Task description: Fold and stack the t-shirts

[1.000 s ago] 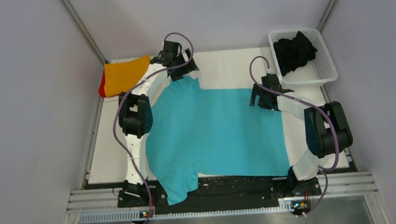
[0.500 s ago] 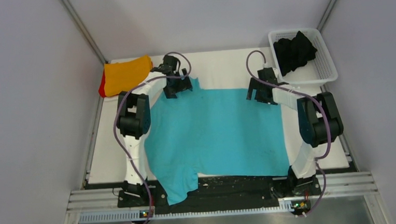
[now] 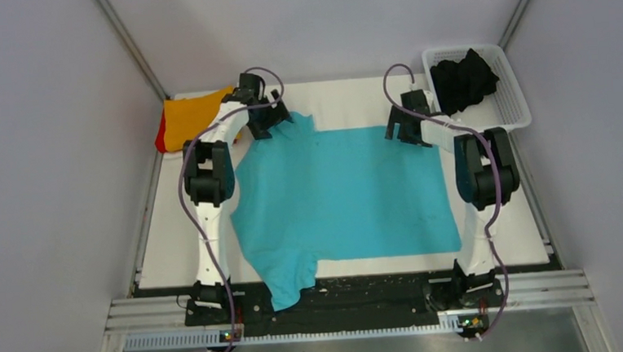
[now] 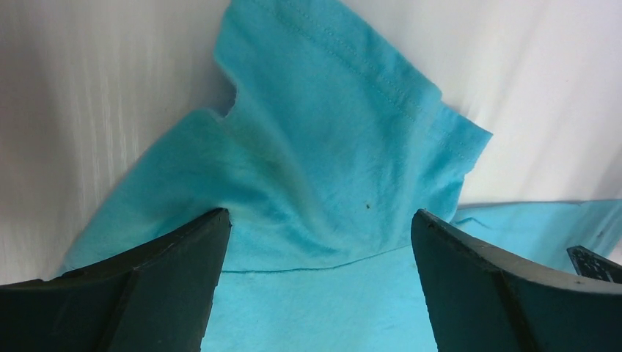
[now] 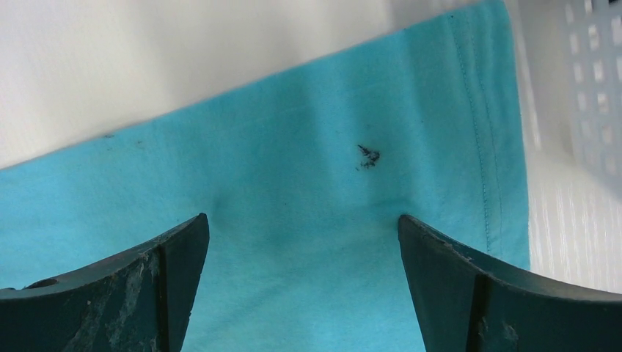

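Observation:
A turquoise t-shirt [image 3: 342,198] lies spread on the white table [image 3: 344,100], one sleeve hanging over the near edge. My left gripper [image 3: 266,123] stands open over the far-left sleeve [image 4: 330,125], fingertips pressing into the cloth. At the shirt's far-right corner [image 5: 440,132] my right gripper [image 3: 407,128] is open too, its tips down on the fabric. Folded orange t-shirt [image 3: 194,118] rests on a red one [image 3: 160,141] at the far left. A black t-shirt [image 3: 464,79] sits crumpled in the basket.
The white mesh basket [image 3: 512,106] stands at the far right corner, its wall showing in the right wrist view [image 5: 590,88]. Grey walls enclose the table on three sides. A black strip and metal rail [image 3: 348,300] run along the near edge.
Both arms have moved, the left gripper sliding back with the far-left sleeve, the right with the far-right corner. The shirt has slid away from the near edge and lies flatter.

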Robot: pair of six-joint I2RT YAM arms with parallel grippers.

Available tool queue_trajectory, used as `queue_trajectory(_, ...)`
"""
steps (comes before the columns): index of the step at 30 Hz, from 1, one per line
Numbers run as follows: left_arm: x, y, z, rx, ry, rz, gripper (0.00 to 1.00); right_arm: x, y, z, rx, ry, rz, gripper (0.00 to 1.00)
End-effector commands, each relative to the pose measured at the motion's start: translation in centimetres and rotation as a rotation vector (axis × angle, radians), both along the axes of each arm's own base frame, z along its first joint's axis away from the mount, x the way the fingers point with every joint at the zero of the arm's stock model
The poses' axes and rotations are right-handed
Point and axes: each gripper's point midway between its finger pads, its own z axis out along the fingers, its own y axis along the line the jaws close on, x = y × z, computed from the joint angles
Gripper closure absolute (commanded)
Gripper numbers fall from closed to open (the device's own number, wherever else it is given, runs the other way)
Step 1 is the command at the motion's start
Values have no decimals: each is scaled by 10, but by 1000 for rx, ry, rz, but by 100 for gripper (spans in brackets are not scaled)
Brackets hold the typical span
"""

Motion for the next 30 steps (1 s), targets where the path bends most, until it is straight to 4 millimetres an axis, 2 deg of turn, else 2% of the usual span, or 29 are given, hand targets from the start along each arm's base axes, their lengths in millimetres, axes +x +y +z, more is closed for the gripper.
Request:
queue_trajectory(1, 18, 5, -31, -34, 29, 11, 1, 9, -3, -24, -7, 67, 2, 1)
queue_trajectory(5, 41, 6, -28, -65, -14, 25, 1, 28, 0, -23, -8, 56, 12, 1)
queue_trajectory(7, 52, 14, -26, -88, -32, 49, 1, 40, 2, -18, -10, 41, 20, 1)
queue_trajectory(10, 69, 23, -12, -129, -93, 77, 1, 54, 4, -13, -12, 23, 29, 1)
queue_trajectory(14, 91, 30, 25, -139, -201, 80, 1, 75, 10, 3, 1, -25, 49, 1)
queue_trajectory(18, 93, 27, 73, -152, -287, 50, 1, 86, 21, 37, 40, -90, 91, 1)
queue_trajectory(21, 80, 28, 107, -124, -325, 27, 1, 84, 28, 67, 33, -137, 128, 1)
queue_trajectory(24, 52, 28, 129, -64, -323, 7, 1, 73, 38, 94, 19, -173, 172, 1)
queue_trajectory(28, -6, 25, 142, 34, -295, -4, 1, 41, 52, 113, 41, -181, 224, 1)
queue_trajectory(30, -46, 23, 135, 62, -248, 0, 1, 13, 53, 107, 54, -155, 225, 1)
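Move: Both of my open hands rest on the far part of the blue t-shirt. Its middle lies about 27 cm back and 20 cm right of my left hand, and some 21 cm back and 19 cm left of my right hand. The orange t-shirt stack is about 23 cm left of my left hand and 3 cm farther out. The white basket's middle is roughly 14 cm ahead and 22 cm right of my right hand. With fingers spread and still down on the cloth, I push the blue t-shirt forward with both hands together, about 7 cm, easing a little left as I slow. Then I lift both hands off: my left rises roughly 6 cm while drawing back about as far, my right rises 5 cm and comes back less, turning slightly counter-clockwise. My fingers stay open. ##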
